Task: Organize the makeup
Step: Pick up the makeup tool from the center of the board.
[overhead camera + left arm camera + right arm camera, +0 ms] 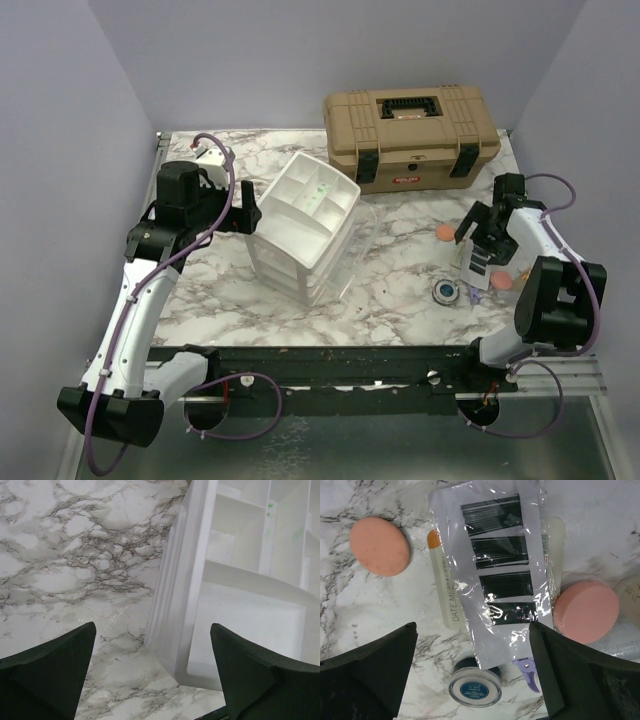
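Note:
The makeup lies at the table's right. A clear rectangular palette with dark strips rests over a pale tube. One salmon disc sits to its left and another to its right. A round blue-centred compact lies partly under the palette's near end. My right gripper hangs open above the palette, holding nothing. My left gripper is open and empty at the near corner of the white drawer unit. In the top view it is at the unit's left side.
A tan toolbox stands shut at the back right. The white drawer unit stands mid-table, divided tray on top. A small purple piece lies beside the compact. Grey walls enclose the marble table.

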Available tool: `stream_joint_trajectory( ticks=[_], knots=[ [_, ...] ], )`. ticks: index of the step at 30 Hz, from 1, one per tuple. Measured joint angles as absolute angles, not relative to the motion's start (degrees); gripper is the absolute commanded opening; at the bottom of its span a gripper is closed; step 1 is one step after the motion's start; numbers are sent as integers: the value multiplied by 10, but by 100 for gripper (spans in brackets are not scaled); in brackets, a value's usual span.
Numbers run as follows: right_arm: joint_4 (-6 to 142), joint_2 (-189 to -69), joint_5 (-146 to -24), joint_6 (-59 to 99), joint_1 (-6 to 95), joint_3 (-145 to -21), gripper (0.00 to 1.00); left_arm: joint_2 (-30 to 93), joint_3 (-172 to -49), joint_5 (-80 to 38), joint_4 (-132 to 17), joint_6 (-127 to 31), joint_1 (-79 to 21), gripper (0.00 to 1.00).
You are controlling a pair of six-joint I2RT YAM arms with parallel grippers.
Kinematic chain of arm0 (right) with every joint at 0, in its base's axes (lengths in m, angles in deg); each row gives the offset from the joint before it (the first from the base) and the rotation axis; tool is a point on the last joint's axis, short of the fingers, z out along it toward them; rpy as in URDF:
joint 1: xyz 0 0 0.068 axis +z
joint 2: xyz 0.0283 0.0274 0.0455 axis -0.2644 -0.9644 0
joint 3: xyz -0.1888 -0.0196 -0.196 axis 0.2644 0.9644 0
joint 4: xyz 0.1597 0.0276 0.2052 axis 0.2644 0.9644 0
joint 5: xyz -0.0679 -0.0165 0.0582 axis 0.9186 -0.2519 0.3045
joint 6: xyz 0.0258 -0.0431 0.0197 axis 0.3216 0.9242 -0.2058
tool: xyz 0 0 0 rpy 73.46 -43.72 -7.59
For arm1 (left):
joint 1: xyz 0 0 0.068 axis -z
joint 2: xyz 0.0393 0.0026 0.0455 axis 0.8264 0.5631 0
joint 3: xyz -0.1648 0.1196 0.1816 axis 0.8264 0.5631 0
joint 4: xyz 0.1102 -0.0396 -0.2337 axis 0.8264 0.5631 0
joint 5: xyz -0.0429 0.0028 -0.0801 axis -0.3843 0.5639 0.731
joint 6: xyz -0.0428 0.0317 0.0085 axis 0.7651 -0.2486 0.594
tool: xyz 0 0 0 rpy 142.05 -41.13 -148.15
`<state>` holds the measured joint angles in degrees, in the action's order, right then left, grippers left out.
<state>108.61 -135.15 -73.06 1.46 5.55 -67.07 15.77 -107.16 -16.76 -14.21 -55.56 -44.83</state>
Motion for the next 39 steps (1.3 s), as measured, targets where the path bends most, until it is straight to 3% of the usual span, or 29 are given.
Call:
stream_joint_trajectory(
  ticks=[7,19,26,36,39],
  knots=[
    [1058,-1417,-737,12,73,-654,100,171,-1068,-173,-143,-552,-436,98],
    [1056,-1496,-777,15,227,-736,100,172,-1067,-176,-145,-550,-432,98],
    [1078,-1468,-763,28,254,-796,100,168,-1063,-178,-145,-549,-431,98],
    [1189,-1275,-582,-67,254,-713,68,157,-1058,-187,-145,-549,-421,99],
    [1219,-1271,-559,-87,254,-675,66,155,-1056,-187,-145,-549,-415,99]
  ],
)
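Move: The packet of hair pins lies almost under the right hand: its middle is about 3 cm back, 3 cm to the left and 5 cm below. The purple scissors poke out from the packet's near end, some 10 cm back and 4 cm left. The round jar is about 10 cm back and 11 cm left, the peach sponge 4 cm ahead and 11 cm left. From the left hand the packet is roughly 59 cm right, 2 cm back and 26 cm down. Down about 4 cm onto the packet, then a low sweep left and somewhat forward, some 13 cm, the open right fingers dragging the packet towards the peach sponge. The hand then lifts about 10 cm clear and swings back and right towards the purple scissors and jar, sinking slightly at the end while the fingers close by about a third around nothing. ##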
